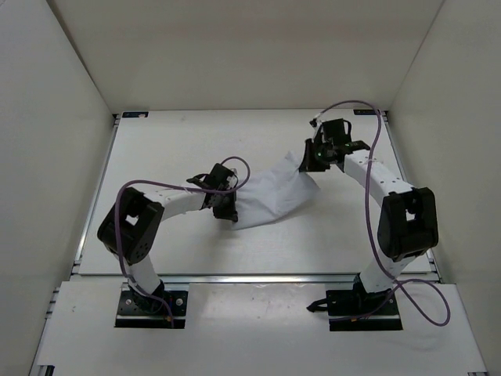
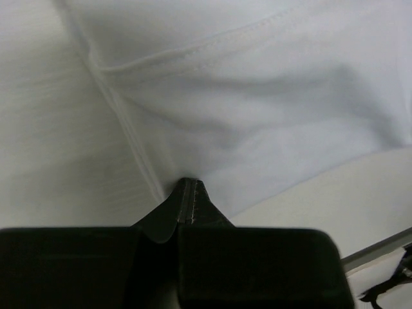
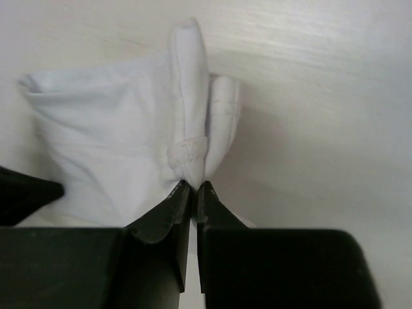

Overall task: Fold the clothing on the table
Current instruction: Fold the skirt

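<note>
The clothing [image 1: 270, 197], a thin white fabric piece, lies stretched diagonally across the middle of the table [image 1: 172, 141]. My left gripper [image 1: 225, 210] is shut on its near-left edge; in the left wrist view the black fingertips [image 2: 182, 193] pinch fabric [image 2: 257, 109] beside a stitched hem. My right gripper [image 1: 311, 163] is shut on the far-right corner. In the right wrist view its jaws stand nearly together, clamping a bunched hem fold [image 3: 190, 154] at the gripper tips [image 3: 194, 187], with the cloth raised a little there.
White walls [image 1: 63, 117] enclose the table on three sides. A silver rail [image 1: 258, 277] runs along the near edge, with both arm bases [image 1: 153, 301] on the near side of it. Purple cables [image 1: 372, 180] loop over each arm.
</note>
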You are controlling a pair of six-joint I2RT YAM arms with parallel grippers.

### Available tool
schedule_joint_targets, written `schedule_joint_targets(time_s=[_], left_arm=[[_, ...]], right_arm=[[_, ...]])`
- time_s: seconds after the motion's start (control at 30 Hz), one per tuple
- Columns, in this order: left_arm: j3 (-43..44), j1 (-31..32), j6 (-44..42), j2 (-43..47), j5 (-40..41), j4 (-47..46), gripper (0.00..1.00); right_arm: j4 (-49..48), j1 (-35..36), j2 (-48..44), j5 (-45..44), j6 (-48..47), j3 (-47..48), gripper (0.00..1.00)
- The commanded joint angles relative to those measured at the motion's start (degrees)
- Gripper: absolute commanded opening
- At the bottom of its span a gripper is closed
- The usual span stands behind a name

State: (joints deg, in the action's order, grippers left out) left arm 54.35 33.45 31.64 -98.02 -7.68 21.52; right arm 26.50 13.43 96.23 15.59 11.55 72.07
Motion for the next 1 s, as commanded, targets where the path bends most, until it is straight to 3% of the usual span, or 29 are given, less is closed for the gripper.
schedule_joint_targets(time_s=[0.0, 0.3, 0.6, 0.8, 0.87, 0.93, 0.97], left_arm=[[3.0, 2.3, 2.1, -3.8, -2.8, -1.9, 0.00], [1.3, -0.6, 3.5, -5.5, -6.7, -6.5, 0.00], [-2.8, -2.8, 4.2, -4.3, -10.2, -10.0, 0.00], [-5.0, -4.7, 4.2, -3.2, -11.6, -11.0, 0.00], [-5.5, -5.3, 4.4, -3.2, -11.9, -11.4, 0.00], [-6.0, -5.9, 4.7, -3.1, -12.4, -11.9, 0.00], [-6.1, -5.7, 4.7, -2.6, -12.8, -11.6, 0.00]], right_arm=[[2.2, 4.5, -1.4, 3.0, -0.4, 5.4, 0.00], [-4.6, 18.2, 3.4, 7.2, 9.0, 2.8, 0.00], [-10.1, 22.9, 9.2, 9.5, 13.1, 5.6, 0.00], [-8.1, 25.2, 15.4, 8.8, 13.9, 11.7, 0.00], [-6.6, 25.1, 16.2, 8.5, 14.6, 14.0, 0.10], [-4.7, 24.7, 15.6, 8.8, 14.9, 15.3, 0.37], [-5.0, 24.7, 15.0, 8.8, 15.3, 15.6, 0.45]])
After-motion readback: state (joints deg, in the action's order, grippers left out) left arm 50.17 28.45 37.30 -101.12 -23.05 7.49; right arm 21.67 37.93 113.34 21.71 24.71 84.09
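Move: Held up in the right hand, the skirt's right edge is bound for the middle of its left edge, about 19 cm to that hand's left, 8 cm back and 11 cm below. The left gripper stands about 20 cm left of the right hand, 14 cm back and 11 cm down; the skirt's far left corner is roughly 19 cm left, level with it and 12 cm down. From the left hand, the left edge's middle lies some 6 cm ahead, 1 cm below. Sweeping about 21 cm left, the right hand carries the pinched right edge over the skirt, rising slightly, then coming back about 6 cm and sinking towards the left edge while turning counter-clockwise some 20 degrees; its fingers part only at the very end. The left hand, still shut on the near left corner, shifts about 3 cm right early on, then stays there, rolling so its left side dips. ##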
